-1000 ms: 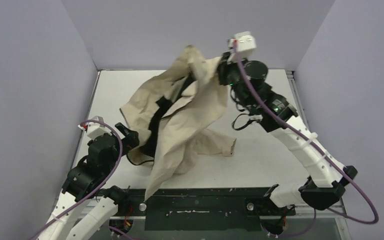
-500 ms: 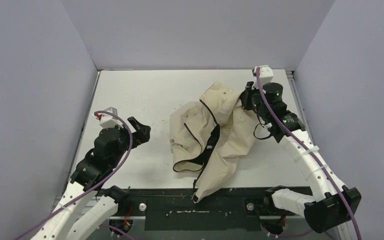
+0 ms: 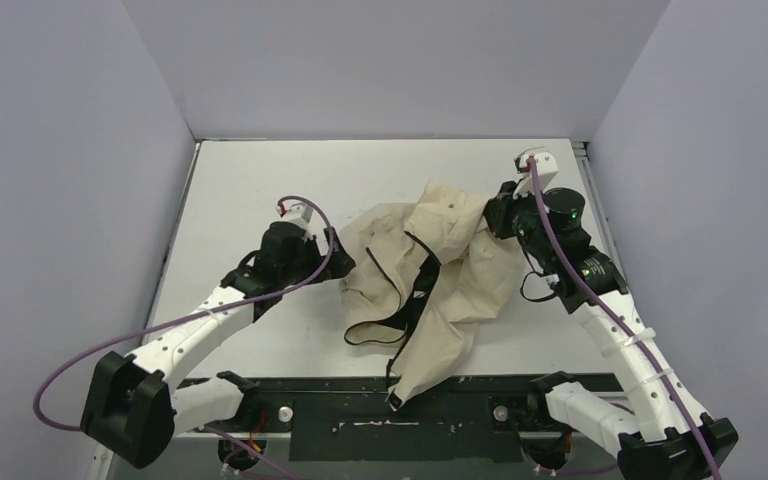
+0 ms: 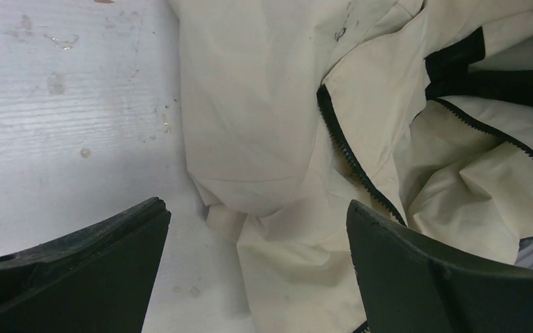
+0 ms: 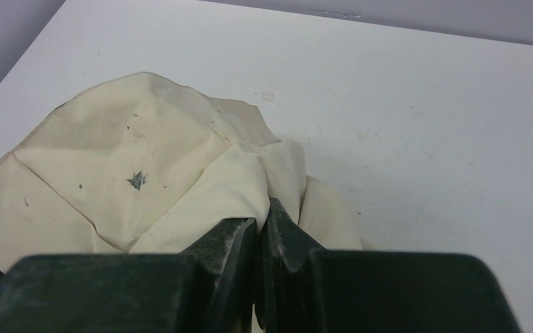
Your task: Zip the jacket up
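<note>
The beige jacket (image 3: pixel 440 290) lies crumpled on the white table, right of centre, its dark zipper edges (image 3: pixel 410 300) apart and curling down its middle. My right gripper (image 3: pixel 488 214) is at the jacket's upper right corner. In the right wrist view it (image 5: pixel 260 216) is shut on a fold of the beige fabric (image 5: pixel 132 173). My left gripper (image 3: pixel 339 262) is at the jacket's left edge, low over the table. In the left wrist view it (image 4: pixel 257 232) stands wide open, with beige cloth (image 4: pixel 257 125) and a line of zipper teeth (image 4: pixel 357 170) ahead of and between its fingers.
The white table (image 3: pixel 260 180) is closed in by lilac walls on three sides. A black rail (image 3: pixel 360 410) runs along the front edge, and the jacket's lower hem (image 3: pixel 398 388) hangs over it. Cables loop from both arms.
The right arm has brought the jacket down from high above the table to rest at the right. The left arm has reached in from the left edge to the jacket's left side.
</note>
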Motion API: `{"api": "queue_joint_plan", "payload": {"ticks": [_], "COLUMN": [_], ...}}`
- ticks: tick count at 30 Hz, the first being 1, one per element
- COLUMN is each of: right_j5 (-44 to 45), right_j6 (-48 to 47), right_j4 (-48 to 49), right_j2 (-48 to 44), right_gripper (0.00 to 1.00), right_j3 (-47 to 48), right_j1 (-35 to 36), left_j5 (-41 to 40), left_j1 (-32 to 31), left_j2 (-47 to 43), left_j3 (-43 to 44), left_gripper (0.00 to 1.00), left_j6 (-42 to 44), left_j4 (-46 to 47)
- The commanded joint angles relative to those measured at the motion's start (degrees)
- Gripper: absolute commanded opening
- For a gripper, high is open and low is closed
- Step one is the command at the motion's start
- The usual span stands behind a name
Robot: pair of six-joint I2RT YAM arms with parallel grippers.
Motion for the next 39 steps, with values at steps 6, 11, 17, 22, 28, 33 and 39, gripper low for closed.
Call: {"api": "queue_joint_plan", "payload": {"ticks": [6,11,17,22,28,33,39], "right_j5": [-3.7,-4.0,-3.2,-3.2,-4.6,-3.9,-5.6], "right_j6": [1.9,2.0,3.2,3.6,3.2,2.2,2.0], "right_j4": [1.5,1.1,2.1,2.4,2.5,4.5,7.3], "right_j2": [-3.1,-2.9,-3.0,-2.9,0.1,4.0,8.4], "right_gripper": [0.0,0.0,0.0,0.0,0.0,0.0,0.0], "right_j3": [-0.9,-0.9,-1.0,0.0,8.7,22.4,37.4], "right_j1": [-0.5,-0.5,-0.5,-0.5,-0.5,-0.5,-0.4], "left_j5": [7.8,14.6,15.6,14.7,11.0,4.2,-2.4], "left_j1": [1.3,0.8,0.6,1.1,1.5,1.6,1.5], "left_j2": [14.4,18.5,20.2,17.2,11.5,12.0,15.6], "left_j3": [6.3,5.6,5.9,7.7,21.9,43.8,68.1], "left_gripper": [0.94,0.82,0.37,0.02,0.0,0.0,0.0], "left_j6": [5.1,4.9,5.5,6.3,10.3,14.0,14.1], "left_j4": [13.6,19.4,17.1,13.7,2.3,-10.0,-18.2]}}
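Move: The jacket's left front beside the top of its zipper edge, which the open left hand goes for, lies about 5 cm to that hand's right, 3 cm ahead and 5 cm below. The middle of that zipper edge is some 8 cm right, 3 cm back and 7 cm below; the top end of the other front's zipper is 12 cm right, 2 cm ahead, slightly lower. From the right hand, already holding the jacket's right shoulder, the left front lies roughly 21 cm left, 2 cm back and 18 cm below. The cloth beside the left zipper edge is pinched as the left hand eases right, down and forward, turning slightly clockwise, and closes fully on it. Both hands then raise the jacket: the left about 32 cm up and some 5 cm forward, its fingers tipping upward; the right, keeping its hold after a near-still wait, about 18 cm up, tipping up too. ##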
